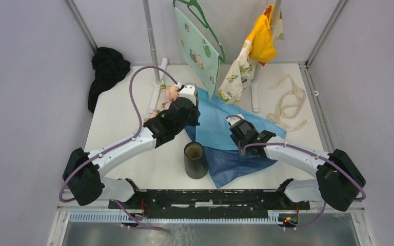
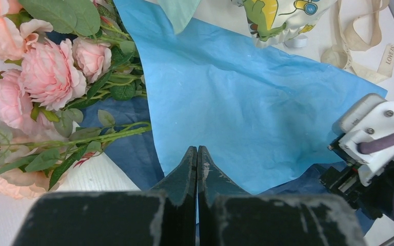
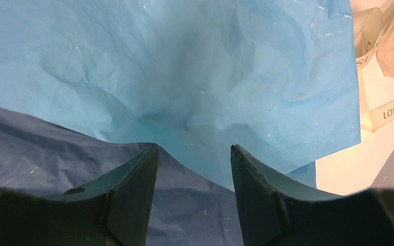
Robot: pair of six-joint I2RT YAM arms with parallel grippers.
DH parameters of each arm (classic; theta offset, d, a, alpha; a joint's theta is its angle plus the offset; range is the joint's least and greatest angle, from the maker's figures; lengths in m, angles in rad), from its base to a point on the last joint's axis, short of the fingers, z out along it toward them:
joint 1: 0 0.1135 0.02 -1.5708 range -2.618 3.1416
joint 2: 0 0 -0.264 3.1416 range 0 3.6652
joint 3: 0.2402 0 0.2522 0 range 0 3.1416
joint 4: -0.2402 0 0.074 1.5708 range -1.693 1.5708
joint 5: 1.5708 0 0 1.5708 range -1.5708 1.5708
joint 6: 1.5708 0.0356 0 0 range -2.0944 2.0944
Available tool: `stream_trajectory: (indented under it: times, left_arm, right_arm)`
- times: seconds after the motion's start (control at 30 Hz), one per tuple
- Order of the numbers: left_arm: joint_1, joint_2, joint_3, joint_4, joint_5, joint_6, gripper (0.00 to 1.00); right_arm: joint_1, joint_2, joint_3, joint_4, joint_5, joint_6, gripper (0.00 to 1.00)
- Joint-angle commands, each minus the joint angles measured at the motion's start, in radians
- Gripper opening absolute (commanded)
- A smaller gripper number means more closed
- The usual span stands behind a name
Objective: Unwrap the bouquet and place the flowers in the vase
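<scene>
The bouquet lies unwrapped. Its pink flowers (image 1: 170,96) (image 2: 51,77) rest on the table, stems partly on the dark-blue paper (image 1: 236,164) (image 2: 128,148) (image 3: 46,148). The light-blue paper (image 1: 218,125) (image 2: 246,102) (image 3: 184,66) lies partly over the dark-blue paper. The cream ribbon (image 1: 287,102) (image 2: 361,48) (image 3: 390,110) sits loose at the far right. The black vase (image 1: 195,160) stands upright near the front. My left gripper (image 1: 194,117) (image 2: 197,148) is shut, nothing seen between its jaws, tips above the light-blue paper beside the stems. My right gripper (image 1: 236,125) (image 3: 194,148) is open over the seam of both papers.
A black cloth heap (image 1: 107,72) lies at the back left. A pale green patterned cloth (image 1: 200,46) on a green hanger and yellow and printed garments (image 1: 251,51) hang from a rack (image 1: 151,41) at the back, its feet on the table.
</scene>
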State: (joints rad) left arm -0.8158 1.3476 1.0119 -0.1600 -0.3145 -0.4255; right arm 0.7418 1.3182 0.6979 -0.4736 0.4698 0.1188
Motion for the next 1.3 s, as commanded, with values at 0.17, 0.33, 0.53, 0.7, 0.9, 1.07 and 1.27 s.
stream_trajectory:
  times: [0.17,0.33,0.53,0.7,0.9,1.07,1.27]
  left_arm:
    - [0.0,-0.034,0.009,0.027,-0.02,0.04,0.02]
    - [0.001,-0.024,0.011,0.033,0.002,0.036,0.02]
    - [0.0,-0.049,-0.001,0.026,-0.014,0.035,0.02]
    - [0.0,-0.053,-0.008,0.028,-0.021,0.034,0.02]
    - [0.0,-0.037,-0.001,0.031,-0.017,0.029,0.02]
    - [-0.001,-0.055,-0.008,0.021,-0.042,0.033,0.02]
    - [-0.001,-0.065,-0.01,0.011,-0.066,0.041,0.02]
  right_arm:
    - [0.063,-0.165,-0.001,-0.057,-0.021,0.074,0.62]
    - [0.067,-0.125,-0.026,-0.015,-0.027,0.072,0.62]
    - [0.07,-0.038,0.002,-0.01,0.001,0.047,0.62]
    - [0.072,-0.021,0.002,0.0,0.017,0.038,0.62]
    - [0.07,0.075,0.032,0.061,0.139,0.024,0.55]
    - [0.071,0.155,0.081,0.093,0.199,0.007,0.03]
    - [0.068,0.122,0.214,0.051,0.294,-0.026,0.0]
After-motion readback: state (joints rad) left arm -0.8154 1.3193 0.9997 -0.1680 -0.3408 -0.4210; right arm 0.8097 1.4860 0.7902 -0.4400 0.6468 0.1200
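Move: The right hand, fingers wide open, hovers about 2 cm over the near edge of the light-blue wrapping sheet. From this hand the vase stands some 19 cm to the left and 10 cm back, and the beige ribbon lies about 15 cm ahead and 18 cm to the right. The left hand waits shut, with that edge roughly 7 cm back, 18 cm to its right and 17 cm below. The right hand rises 3 cm, backs off, sinks 4.5, pinches the light-blue near edge and draws it forward. ##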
